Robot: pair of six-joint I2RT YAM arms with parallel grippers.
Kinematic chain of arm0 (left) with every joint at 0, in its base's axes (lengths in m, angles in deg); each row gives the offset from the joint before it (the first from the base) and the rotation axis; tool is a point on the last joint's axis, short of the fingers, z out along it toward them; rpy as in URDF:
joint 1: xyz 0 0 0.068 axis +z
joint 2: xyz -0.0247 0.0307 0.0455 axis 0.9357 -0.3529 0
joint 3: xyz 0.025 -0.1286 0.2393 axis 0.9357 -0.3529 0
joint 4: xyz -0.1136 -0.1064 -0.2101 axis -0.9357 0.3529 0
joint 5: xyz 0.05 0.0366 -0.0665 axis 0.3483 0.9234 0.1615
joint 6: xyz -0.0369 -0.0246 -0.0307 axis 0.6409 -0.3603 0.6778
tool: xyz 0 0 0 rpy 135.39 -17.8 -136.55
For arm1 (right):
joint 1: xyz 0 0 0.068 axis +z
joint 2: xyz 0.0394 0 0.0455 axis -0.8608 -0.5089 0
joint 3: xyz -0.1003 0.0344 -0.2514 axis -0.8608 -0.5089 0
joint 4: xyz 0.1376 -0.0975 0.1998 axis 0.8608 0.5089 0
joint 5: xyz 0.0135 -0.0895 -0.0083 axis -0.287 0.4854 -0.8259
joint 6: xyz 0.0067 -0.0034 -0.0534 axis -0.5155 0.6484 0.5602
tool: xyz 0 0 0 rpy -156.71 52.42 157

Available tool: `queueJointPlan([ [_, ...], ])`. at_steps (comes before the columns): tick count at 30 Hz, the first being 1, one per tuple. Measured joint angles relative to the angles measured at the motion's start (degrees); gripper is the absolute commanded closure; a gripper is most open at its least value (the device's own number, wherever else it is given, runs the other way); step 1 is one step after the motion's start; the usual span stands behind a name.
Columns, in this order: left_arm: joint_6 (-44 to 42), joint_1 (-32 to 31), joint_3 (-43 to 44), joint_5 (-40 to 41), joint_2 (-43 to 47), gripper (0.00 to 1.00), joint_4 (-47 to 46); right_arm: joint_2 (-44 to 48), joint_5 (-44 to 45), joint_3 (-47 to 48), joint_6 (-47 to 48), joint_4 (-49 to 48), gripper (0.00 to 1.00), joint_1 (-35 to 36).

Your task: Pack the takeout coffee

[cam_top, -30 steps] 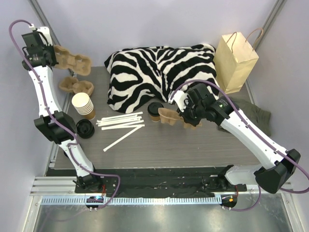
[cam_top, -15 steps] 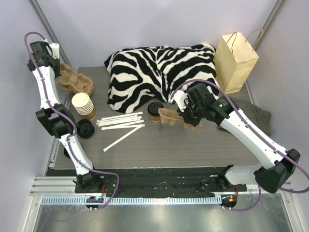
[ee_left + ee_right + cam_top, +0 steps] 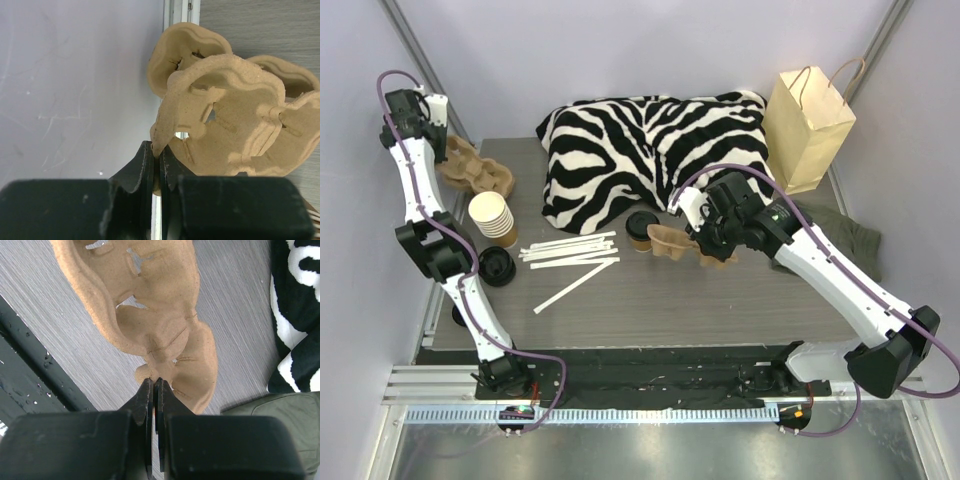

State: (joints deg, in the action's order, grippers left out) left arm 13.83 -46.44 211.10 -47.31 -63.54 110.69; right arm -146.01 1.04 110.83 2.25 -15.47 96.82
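Observation:
The takeout coffee (image 3: 640, 226), a small brown cup with a black lid, stands mid-table just left of a pulp cup carrier (image 3: 672, 242). My right gripper (image 3: 705, 245) is shut on that carrier's middle; in the right wrist view the jaws (image 3: 156, 382) pinch the rim of the carrier (image 3: 150, 305) over the grey table. At the far left, my left gripper (image 3: 438, 140) is shut on the edge of a second pulp carrier (image 3: 475, 170). In the left wrist view the fingers (image 3: 159, 152) clamp this carrier (image 3: 230, 110), which lies on another one.
A stack of lidless paper cups (image 3: 492, 218) and loose black lids (image 3: 496, 266) sit at the left. White paper-wrapped straws (image 3: 570, 252) lie in front of the zebra cushion (image 3: 650, 150). A kraft paper bag (image 3: 807, 125) stands at the back right beside a green cloth (image 3: 840, 235).
My left arm has brought its carrier down from the air onto the other carrier at the table's far left. The right arm and its carrier have stayed put.

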Motion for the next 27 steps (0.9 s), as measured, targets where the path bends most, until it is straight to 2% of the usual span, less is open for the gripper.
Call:
queueJointPlan([
  [2,-0.4,0.0,0.0,0.0,-0.6,0.91,0.0,-0.3,0.0,0.0,0.0,0.0,0.99,0.0],
  [5,-1.2,0.0,0.0,0.0,-1.1,0.79,-0.3,-0.7,0.0,0.0,0.0,0.0,0.99,0.0],
  [8,-1.9,0.0,0.0,0.1,-1.1,0.49,-0.7,-0.9,0.0,0.0,0.0,0.0,0.99,0.0],
  [12,-2.8,-0.1,0.0,0.6,-1.1,0.33,-1.6,-1.0,0.0,0.0,0.0,0.0,0.99,0.0],
  [22,-2.2,-0.5,1.6,1.8,-0.9,0.16,-4.3,-0.8,-1.5,-0.6,0.2,0.0,0.99,0.0],
  [27,0.3,-1.4,1.6,-1.1,2.1,0.06,-3.3,0.5,-2.3,-4.2,0.9,-0.3,0.99,1.5],
])
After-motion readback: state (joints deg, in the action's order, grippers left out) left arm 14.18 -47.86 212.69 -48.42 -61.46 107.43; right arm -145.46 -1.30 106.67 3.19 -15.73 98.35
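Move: The resting carrier, on which the left hand's held cup carrier is being set, has its middle some 9 cm right of that hand, about 2 cm ahead and 10 cm below. The paper cup stack stands some 20 cm right and 15 cm back, the black lids 21 cm right and 25 cm back. From the right hand, also holding a carrier, the lidded coffee cup is about 14 cm left, 7 cm ahead and 6 cm lower. The cup carrier pinched by its left end is eased down about 1 cm towards the resting carrier, then let go as the left fingers spread nearly fully. The empty left hand drifts slightly forward, then climbs away, about 5 cm up from its lowest point, shifting right at the end. The right hand keeps its carrier pinched and late on takes it about 2 cm down and 2 cm back. ##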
